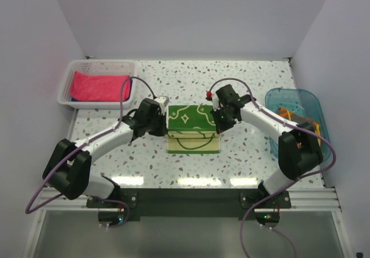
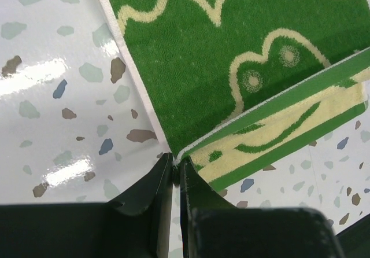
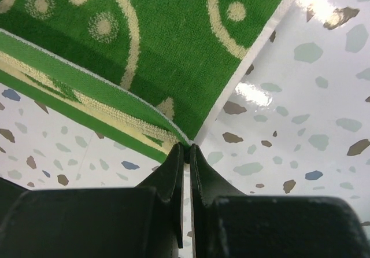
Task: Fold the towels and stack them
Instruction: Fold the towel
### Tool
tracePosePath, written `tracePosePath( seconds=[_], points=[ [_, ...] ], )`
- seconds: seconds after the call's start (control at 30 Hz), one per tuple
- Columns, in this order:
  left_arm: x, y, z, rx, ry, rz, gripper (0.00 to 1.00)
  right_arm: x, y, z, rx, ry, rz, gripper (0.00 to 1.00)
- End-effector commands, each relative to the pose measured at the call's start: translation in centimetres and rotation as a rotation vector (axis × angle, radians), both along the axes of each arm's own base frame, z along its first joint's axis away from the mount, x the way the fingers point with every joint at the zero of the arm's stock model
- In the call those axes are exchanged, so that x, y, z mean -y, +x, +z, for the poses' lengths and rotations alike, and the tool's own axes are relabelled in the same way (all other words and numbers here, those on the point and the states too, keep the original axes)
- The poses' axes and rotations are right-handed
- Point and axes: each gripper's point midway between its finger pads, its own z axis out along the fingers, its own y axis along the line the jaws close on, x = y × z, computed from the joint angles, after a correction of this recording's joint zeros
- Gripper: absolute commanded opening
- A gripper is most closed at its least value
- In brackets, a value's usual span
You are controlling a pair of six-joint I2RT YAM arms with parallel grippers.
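Observation:
A green towel with a yellow pattern lies in the middle of the table, its upper green layer doubled over a paler layer whose front strip still shows. My left gripper is shut on the towel's left corner, seen up close in the left wrist view as the gripper pinching the white-edged towel. My right gripper is shut on the right corner; the right wrist view shows the gripper clamping the towel. A pink towel lies in the basket.
The white slotted basket stands at the back left. A clear blue tub sits at the right edge, with a dark cloth with orange trim inside. White walls close in the table on three sides.

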Motion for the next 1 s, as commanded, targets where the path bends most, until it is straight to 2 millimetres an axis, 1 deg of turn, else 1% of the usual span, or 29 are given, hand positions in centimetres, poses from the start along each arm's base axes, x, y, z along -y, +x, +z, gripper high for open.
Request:
tracePosePath(
  seconds=[0.0, 0.1, 0.2, 0.33, 0.37, 0.47, 0.53, 0.63, 0.67, 0.7, 0.73, 0.77, 0.8, 0.83, 0.87, 0.9, 0.93, 0.97],
  points=[
    [-2.8, -1.3, -2.9, -0.062, 0.112, 0.057, 0.03, 3.0, -1.7, -1.7, -0.067, -0.117, -0.049, 0.0],
    [-2.7, -1.6, -4.2, -0.086, 0.119, 0.054, 0.04, 2.9, -1.8, -2.6, -0.08, -0.124, -0.044, 0.0],
    [-2.7, -2.0, -5.0, -0.105, 0.13, 0.049, 0.05, 2.8, -1.8, -3.6, -0.089, -0.135, -0.037, 0.0],
    [-2.5, -2.1, -5.2, -0.103, 0.129, 0.042, 0.09, 2.7, -1.5, -4.3, -0.092, -0.141, -0.038, 0.0],
    [-2.2, -2.5, -5.2, -0.116, 0.117, 0.027, 0.11, 2.6, -1.5, -4.4, -0.092, -0.141, -0.037, 0.0],
    [-2.1, -2.6, -5.1, -0.118, 0.118, 0.023, 0.16, 2.4, -1.6, -4.4, -0.092, -0.14, -0.03, 0.02],
    [-2.2, -2.8, -5.0, -0.121, 0.118, 0.024, 0.19, 2.1, -1.9, -4.4, -0.096, -0.137, -0.018, 0.06],
    [-2.1, -3.3, -4.7, -0.13, 0.107, 0.02, 0.28, 1.8, -2.3, -4.1, -0.101, -0.13, 0.002, 0.14],
    [-2.0, -3.5, -4.5, -0.126, 0.097, 0.018, 0.34, 1.7, -2.6, -3.8, -0.102, -0.126, 0.006, 0.21],
    [-1.9, -3.8, -4.3, -0.132, 0.087, 0.017, 0.38, 1.6, -2.8, -3.8, -0.103, -0.126, 0.007, 0.25],
    [-1.7, -4.4, -4.4, -0.146, 0.078, 0.007, 0.4, 1.7, -3.4, -3.7, -0.114, -0.131, 0.012, 0.29],
    [-1.5, -4.7, -3.8, -0.137, 0.06, 0.01, 0.43, 1.6, -3.7, -3.5, -0.113, -0.127, 0.017, 0.32],
    [-1.5, -5.1, -3.6, -0.139, 0.056, 0.006, 0.44, 1.4, -4.0, -2.9, -0.101, -0.116, 0.016, 0.34],
    [-1.7, -5.8, -3.7, -0.146, 0.055, 0.008, 0.45, 1.2, -4.8, -2.8, -0.107, -0.119, 0.033, 0.35],
    [-1.6, -5.9, -2.9, -0.122, 0.035, 0.01, 0.47, 0.9, -5.4, -2.5, -0.111, -0.101, 0.042, 0.36],
    [-1.6, -6.3, -2.6, -0.128, 0.017, 0.02, 0.48, 0.6, -5.9, -1.8, -0.102, -0.079, 0.049, 0.39],
    [-1.6, -6.8, -2.0, -0.111, -0.008, 0.022, 0.54, 0.4, -7.0, -1.9, -0.117, -0.072, 0.067, 0.4],
    [-1.5, -7.1, -1.7, -0.111, -0.027, 0.031, 0.56, -0.1, -7.1, -1.5, -0.1, -0.063, 0.076, 0.46]
  ],
)
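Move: Both my hands already pinch the lifted hem of the green towel by its corners. The bottom layer's near edge, where the hem is going, lies about 6 cm back and 5 cm below each hand, its corners level sideways with my fingers. The towel's far edge centre is some 10 cm ahead and 9 cm right of my left hand; the blue bin stands 27 cm right and 4 cm ahead of my right hand. I lower both hands together about 4 cm, drawing back 1–2 cm, to bring the pinched hem down towards the towel's near edge. Low over the table I spread both sets of fingers, let go of the corners, and pull back towards my bases another 4 cm, rising slightly at the end. ##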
